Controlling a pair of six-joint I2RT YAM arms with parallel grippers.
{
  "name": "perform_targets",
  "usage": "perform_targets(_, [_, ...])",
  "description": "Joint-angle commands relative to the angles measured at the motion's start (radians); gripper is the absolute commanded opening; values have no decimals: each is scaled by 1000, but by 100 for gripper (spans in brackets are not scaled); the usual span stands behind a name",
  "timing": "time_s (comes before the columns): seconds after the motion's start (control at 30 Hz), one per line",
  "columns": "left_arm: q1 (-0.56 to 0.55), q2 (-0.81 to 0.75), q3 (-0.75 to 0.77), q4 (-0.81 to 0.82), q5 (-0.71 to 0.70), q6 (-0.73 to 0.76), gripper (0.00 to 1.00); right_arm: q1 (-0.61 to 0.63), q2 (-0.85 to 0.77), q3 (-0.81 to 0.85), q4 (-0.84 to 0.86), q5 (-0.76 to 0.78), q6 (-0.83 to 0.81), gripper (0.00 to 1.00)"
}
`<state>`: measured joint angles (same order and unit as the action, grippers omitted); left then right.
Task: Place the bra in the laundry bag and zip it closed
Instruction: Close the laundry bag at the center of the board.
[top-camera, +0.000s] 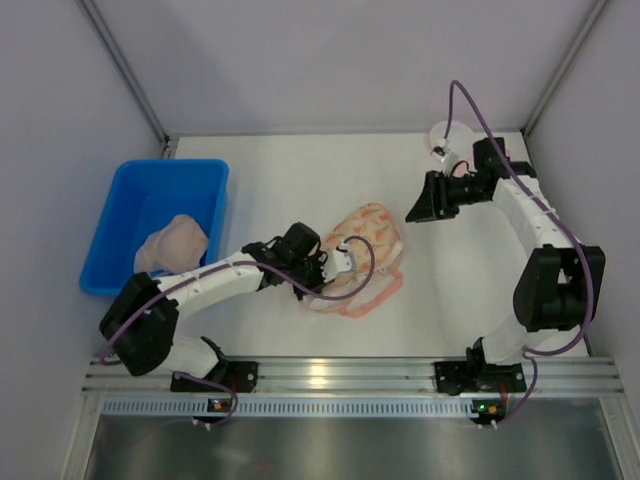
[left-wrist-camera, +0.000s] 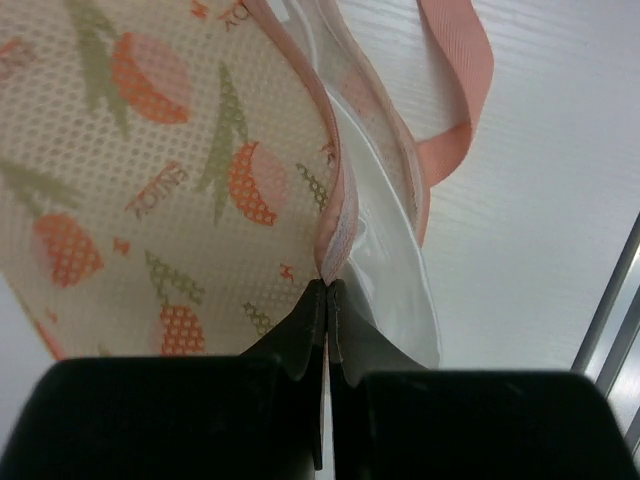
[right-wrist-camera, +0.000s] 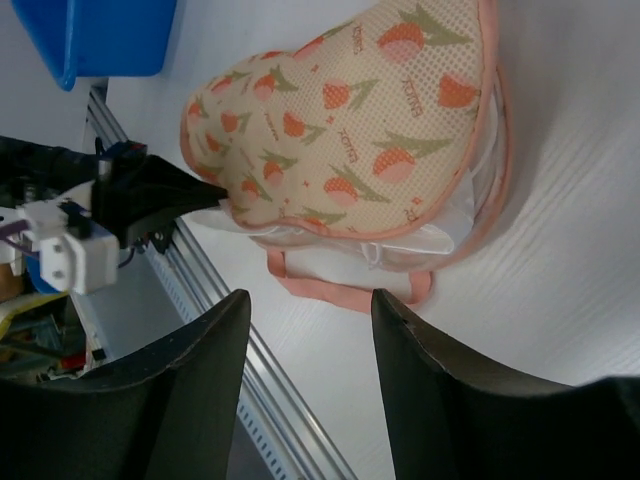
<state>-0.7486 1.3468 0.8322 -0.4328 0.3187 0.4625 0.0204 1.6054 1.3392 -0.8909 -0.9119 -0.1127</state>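
Note:
The laundry bag (top-camera: 365, 245) is cream mesh with a tulip print and pink trim, and it lies mid-table. My left gripper (top-camera: 325, 268) is shut on its pink-edged rim at the near-left end; the left wrist view shows the seam pinched between the fingertips of the left gripper (left-wrist-camera: 328, 285). White glossy fabric (left-wrist-camera: 385, 200) shows in the bag's opening, and I cannot tell whether it is the bra. My right gripper (top-camera: 415, 212) hangs open to the bag's right. In its wrist view the bag (right-wrist-camera: 350, 130) lies beyond the empty right gripper (right-wrist-camera: 310, 300).
A blue bin (top-camera: 150, 195) stands at the left with a beige padded garment (top-camera: 172, 243) in it. The bag's pink strap loop (top-camera: 365, 300) lies on the table toward the near edge. An aluminium rail (top-camera: 350, 375) runs along that edge.

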Motion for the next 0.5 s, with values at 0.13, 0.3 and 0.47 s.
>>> perform_targets(0.13, [-49, 204, 12, 17, -13, 132, 0, 194, 80, 29, 171, 25, 73, 53])
perform_targets(0.3, [-51, 219, 15, -1, -131, 267, 2, 256, 224, 104, 185, 80, 42, 53])
perform_targets(0.47, [-18, 163, 117, -23, -165, 245, 30, 285, 324, 71, 172, 155, 13, 49])
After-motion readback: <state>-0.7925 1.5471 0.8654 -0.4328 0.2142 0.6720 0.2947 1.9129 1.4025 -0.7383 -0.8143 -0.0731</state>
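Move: The left fingers, shut on the laundry bag's flap edge, have the bag's near-left rim about 6 cm straight below them; the exposed bra edge lies about 5 cm right and 2 cm back, the pink strap some 18 cm right and 2 cm back, both 6 cm down. From the half-open right hand, the laundry bag's middle is about 14 cm left, 7 cm back and 15 cm below. Left lowers the flap edge about 6 cm, fingers opening; right swings 9 cm left, sinking over the bag. ##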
